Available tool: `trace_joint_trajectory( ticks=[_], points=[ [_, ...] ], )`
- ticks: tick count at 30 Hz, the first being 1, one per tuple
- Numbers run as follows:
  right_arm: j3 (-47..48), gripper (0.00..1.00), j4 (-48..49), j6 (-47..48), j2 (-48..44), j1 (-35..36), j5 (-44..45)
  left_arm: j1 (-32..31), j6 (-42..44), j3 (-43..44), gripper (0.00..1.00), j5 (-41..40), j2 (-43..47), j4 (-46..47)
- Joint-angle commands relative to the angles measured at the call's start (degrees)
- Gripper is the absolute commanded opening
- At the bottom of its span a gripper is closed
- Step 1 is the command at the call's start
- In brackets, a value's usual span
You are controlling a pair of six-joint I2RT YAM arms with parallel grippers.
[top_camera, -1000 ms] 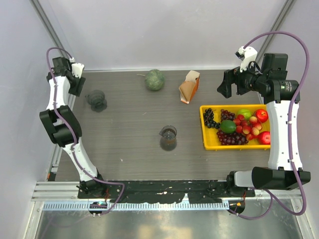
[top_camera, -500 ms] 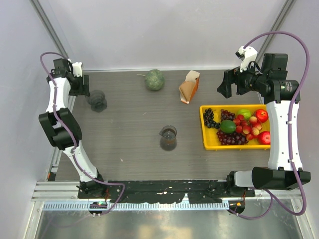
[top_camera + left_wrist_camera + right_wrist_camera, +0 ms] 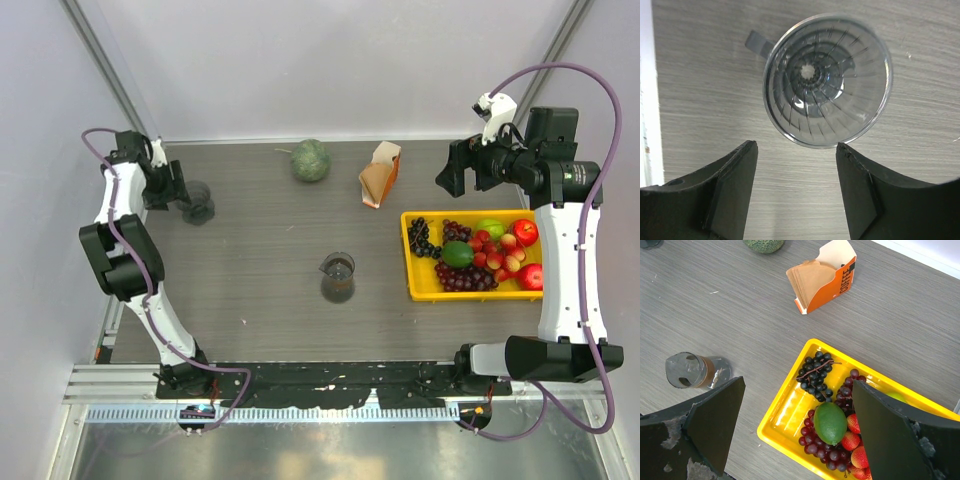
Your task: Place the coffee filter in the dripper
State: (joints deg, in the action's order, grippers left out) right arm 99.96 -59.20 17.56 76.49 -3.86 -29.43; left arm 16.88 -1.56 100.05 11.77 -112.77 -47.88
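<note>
The dripper [image 3: 197, 203], a smoky see-through cone with a small side handle, stands upright at the table's far left. In the left wrist view the dripper [image 3: 827, 80] is seen from above with nothing inside it. My left gripper [image 3: 172, 184] hovers just left of it, open; in its own view the left gripper [image 3: 796, 147] has only bare table between the fingers, short of the rim. My right gripper [image 3: 455, 170] hangs open and high at the far right; seen from its wrist, the right gripper [image 3: 799, 382] is empty. The coffee filters are in view, in a white-orange pack.
A white-orange pack of brown papers [image 3: 380, 172] [image 3: 822, 277] stands at the back centre-right, beside a green melon [image 3: 310, 160]. A glass jug [image 3: 338, 276] [image 3: 690, 371] sits mid-table. A yellow tray [image 3: 408, 262] [image 3: 771, 427] of fruit lies on the right.
My left gripper has swung down from the back left corner toward the dripper and now sits right beside it. The right arm has not moved.
</note>
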Motion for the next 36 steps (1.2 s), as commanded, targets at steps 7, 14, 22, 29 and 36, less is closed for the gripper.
trace_joint_trajectory(
  ticks=[7, 14, 22, 29, 36],
  points=[
    [1.29, 0.95, 0.05, -0.86, -1.52, 0.17, 0.08, 0.43, -6.70, -3.11, 0.68, 6.76, -0.43, 4.80],
    [2.16, 0.96, -0.56, -1.13, -0.90, 0.17, 0.07, 0.17, -6.61, 1.02, 0.66, 8.18, -4.73, 6.04],
    [2.43, 0.95, -0.92, -1.48, -0.81, 0.17, -0.10, -0.97, -3.45, 5.41, 0.56, 9.06, -7.72, 4.46],
    [2.34, 0.96, -1.00, -1.48, -0.81, 0.17, -0.19, -4.31, 1.29, 9.46, 0.44, 9.24, -9.92, 1.21],
    [1.90, 0.96, -1.01, -1.13, -0.81, 0.17, -0.98, -8.27, 4.21, 12.45, 0.35, 8.10, -12.20, -3.01]
  ],
)
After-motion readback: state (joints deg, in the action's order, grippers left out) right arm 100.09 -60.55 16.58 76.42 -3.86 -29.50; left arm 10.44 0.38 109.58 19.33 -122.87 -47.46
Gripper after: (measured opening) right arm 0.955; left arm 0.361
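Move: The dripper stands close to the left hand, about 4 cm ahead, 5 cm to its right and some 6 cm below the fingertips. Its neighbours are farther off to the hand's right: the green melon roughly 30 cm right and 14 cm ahead, the glass carafe some 35 cm right and 13 cm back. From the right hand, the dripper lies about 52 cm left, 14 cm ahead and 29 cm lower. The dripper's near-left rim gets the left fingers set around it, one outside and one over the inside of the cone. The hand first dips slightly back and down, then goes forward, sinking to 4 cm below its start, and finally swings right and rises about 2 cm, some 6 cm rightward in all, turning about 10 degrees clockwise while the fingers close to roughly half their gap. ##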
